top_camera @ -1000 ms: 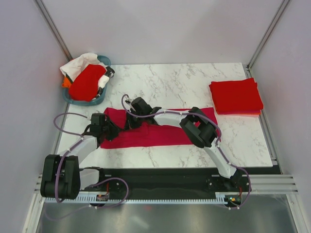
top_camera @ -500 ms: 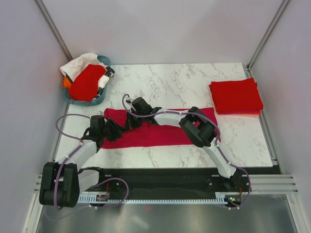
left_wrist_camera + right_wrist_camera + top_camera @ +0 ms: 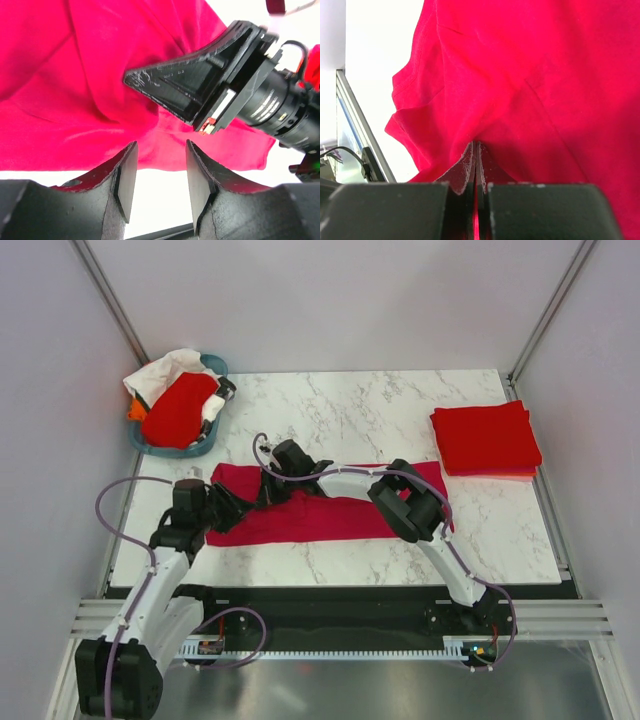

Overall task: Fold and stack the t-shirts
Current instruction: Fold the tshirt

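Note:
A crimson-pink t-shirt (image 3: 340,515) lies as a long folded strip across the middle of the marble table (image 3: 350,420). My right gripper (image 3: 260,497) reaches over its left part and is shut on a pinch of its fabric (image 3: 477,145). My left gripper (image 3: 227,512) sits at the shirt's left end. In the left wrist view this gripper (image 3: 160,149) is open, with only the shirt's edge and bare table between its pads. The right gripper's black fingers (image 3: 185,85) press into the cloth just ahead of it. Folded bright red t-shirts (image 3: 487,438) are stacked at the right.
A teal basket (image 3: 208,447) stands at the back left corner, holding a red t-shirt (image 3: 180,408) and white cloth (image 3: 165,368). The right arm's elbow (image 3: 410,510) hangs over the crimson shirt's right part. Grey walls close in both sides.
My left arm has lifted and its jaws have widened slightly, coming off the shirt's left end. The right gripper keeps its pinch in place.

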Robot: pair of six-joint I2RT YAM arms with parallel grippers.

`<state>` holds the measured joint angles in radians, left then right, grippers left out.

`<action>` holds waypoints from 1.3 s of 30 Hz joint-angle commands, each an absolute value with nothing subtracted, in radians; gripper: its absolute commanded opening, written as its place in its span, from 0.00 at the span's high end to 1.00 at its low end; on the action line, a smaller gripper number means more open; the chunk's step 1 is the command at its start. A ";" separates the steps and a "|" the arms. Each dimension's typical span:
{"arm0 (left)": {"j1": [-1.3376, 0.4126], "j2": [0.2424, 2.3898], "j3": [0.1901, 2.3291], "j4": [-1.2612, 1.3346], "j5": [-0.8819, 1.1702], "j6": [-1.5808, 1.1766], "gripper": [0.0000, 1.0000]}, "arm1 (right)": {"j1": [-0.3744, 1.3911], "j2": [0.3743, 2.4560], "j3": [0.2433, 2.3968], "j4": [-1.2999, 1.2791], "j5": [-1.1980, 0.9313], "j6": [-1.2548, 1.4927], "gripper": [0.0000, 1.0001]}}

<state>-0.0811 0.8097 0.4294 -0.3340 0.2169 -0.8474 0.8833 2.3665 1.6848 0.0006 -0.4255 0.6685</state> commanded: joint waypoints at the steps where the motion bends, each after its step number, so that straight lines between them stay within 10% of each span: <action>1: -0.083 0.810 0.521 -0.455 0.127 -0.831 0.49 | 0.882 2.384 1.697 0.029 -0.448 0.672 1.00; 11: -0.081 0.899 0.578 -0.448 0.064 -0.819 0.47 | 0.882 2.339 1.684 0.032 -0.466 0.672 0.99; 15: -0.081 0.998 0.606 -0.413 0.041 -0.819 0.48 | 0.876 2.260 1.635 0.023 -0.427 0.672 0.70; 21: -0.081 1.026 0.606 -0.333 0.009 -0.825 0.48 | 0.864 2.103 1.500 0.005 -0.348 0.672 0.57; 39: -0.081 1.364 0.638 -0.106 0.072 -0.799 0.53 | 0.904 1.940 1.103 0.222 -0.209 0.971 0.55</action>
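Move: The left gripper, open, hangs over the t-shirt; the folded-over left part it heads for lies about 7 cm ahead, 2 cm to its left and 8 cm lower. The t-shirt's near edge is some 5 cm behind this gripper, level sideways, and the blue basket roughly 26 cm ahead and 15 cm left. The right gripper is shut on the folded cloth; the near part of the t-shirt that it moves to lies about 6 cm back, 10 cm right and 2 cm below. Open the right gripper to let go of the folded cloth, lift it about 6 cm while drawing it right, then swing it back and down towards the t-shirt's near part, some 10 cm right of the start, yawing clockwise about 15 degrees. Meanwhile raise the open left gripper slightly, then take it forward and down, about 6 cm each, to just over the folded left part, tipping it downwards. ##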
